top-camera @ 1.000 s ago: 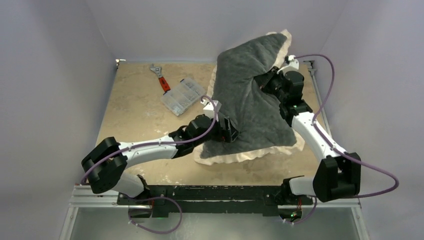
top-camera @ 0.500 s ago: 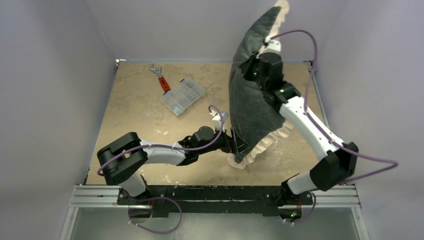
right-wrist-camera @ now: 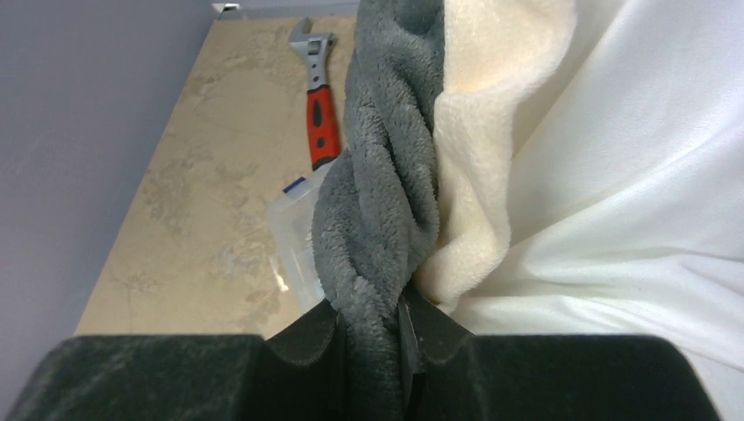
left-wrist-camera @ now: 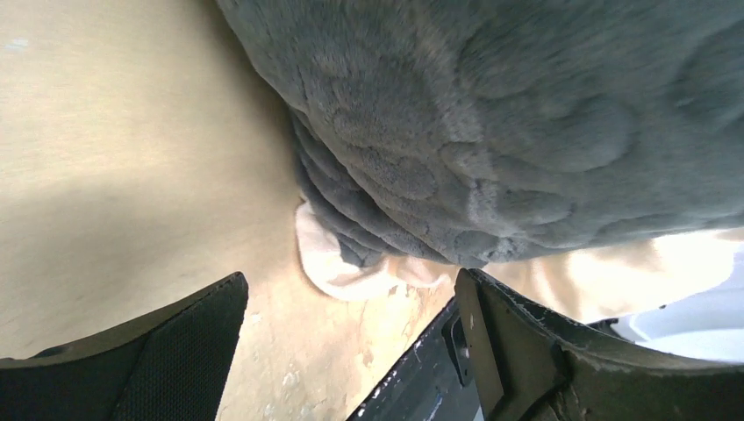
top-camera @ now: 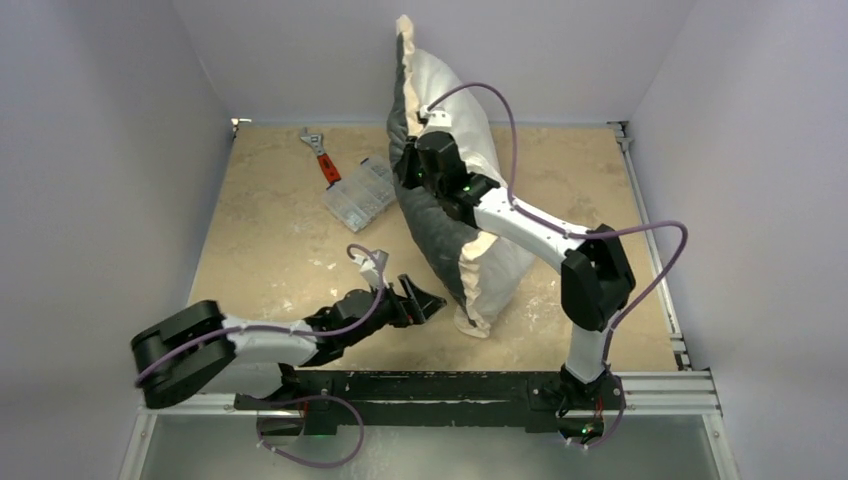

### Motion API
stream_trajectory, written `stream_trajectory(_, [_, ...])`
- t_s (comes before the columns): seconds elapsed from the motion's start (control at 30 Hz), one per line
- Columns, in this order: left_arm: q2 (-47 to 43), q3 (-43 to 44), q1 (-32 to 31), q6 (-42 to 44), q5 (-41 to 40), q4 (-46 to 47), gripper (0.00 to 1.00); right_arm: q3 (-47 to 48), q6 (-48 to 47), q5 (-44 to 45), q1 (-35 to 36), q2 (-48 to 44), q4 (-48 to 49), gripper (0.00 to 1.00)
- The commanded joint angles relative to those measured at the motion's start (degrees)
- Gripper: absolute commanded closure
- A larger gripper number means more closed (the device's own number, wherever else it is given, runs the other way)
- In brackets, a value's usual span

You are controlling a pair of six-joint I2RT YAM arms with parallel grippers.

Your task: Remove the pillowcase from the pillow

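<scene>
The pillowcase, dark grey plush on one side and white on the other with a cream frill, hangs upright from my right gripper. The gripper is shut on a bunched fold of its grey edge. Its lower corner rests on the table. The pillow fills it and no bare part shows. My left gripper is open and empty, low over the table just left of the bottom corner. In the left wrist view the grey plush and a cream frill tip hang just beyond its open jaws.
A clear plastic parts box and a red-handled adjustable wrench lie at the back left of the tan table. Both show in the right wrist view, box and wrench. Grey walls enclose three sides.
My right gripper has swung the pillowcase to the left, turning its white side out. My left gripper has drawn back to the left.
</scene>
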Motion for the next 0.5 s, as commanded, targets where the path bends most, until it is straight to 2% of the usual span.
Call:
stream_trajectory(0.0, [-12.6, -1.9, -0.4, -3.0, -10.9, -15.5, 0.12, 4.1, 1.5, -5.4, 3.0, 4.5, 5.7, 0.77])
stream_trajectory(0.1, [-23.1, -0.4, -0.5, -2.2, -15.0, -30.0, 0.12, 6.4, 1.1, -6.7, 5.5, 6.6, 6.2, 0.61])
stream_trajectory(0.23, [-35.9, 6.0, -0.5, -2.0, -22.9, -53.8, 0.12, 10.1, -0.1, -9.6, 6.8, 6.0, 6.8, 0.52])
stream_trajectory(0.33, [-40.7, 12.3, -0.5, -1.2, -28.7, -67.8, 0.12, 11.4, -0.7, -11.2, 6.8, 4.0, 7.6, 0.44])
stream_trajectory(0.43, [-42.1, 18.1, -0.5, 0.8, -32.4, -76.6, 0.12, 10.9, -0.8, -14.0, 6.8, 1.0, 8.4, 0.38])
stream_trajectory(0.47, [-42.1, 19.8, -0.5, 1.6, -33.1, -78.4, 0.12, 10.7, -1.1, -13.8, 6.7, 0.0, 8.6, 0.33])
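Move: The pillow stands tipped on its long side, its grey edge in the right fingers; the clear storage box it is swung towards lies about 10 cm left of that hand, 3 cm back and some 22 cm below. The red wrench is 18 cm to the right hand's left and 4 cm ahead. From the left hand, the pillowcase's near corner is roughly 8 cm right, 3 cm back and 4 cm lower. The pillow's grey edge is carried left over the box by the right hand, which opens on the way and lets go, swinging about 11 cm left, then drawing back some 5 cm and rising slightly at the end. The open left hand gives way before the tipping pillow, going left about 12 cm and up, turning over 20 degrees counter-clockwise. ##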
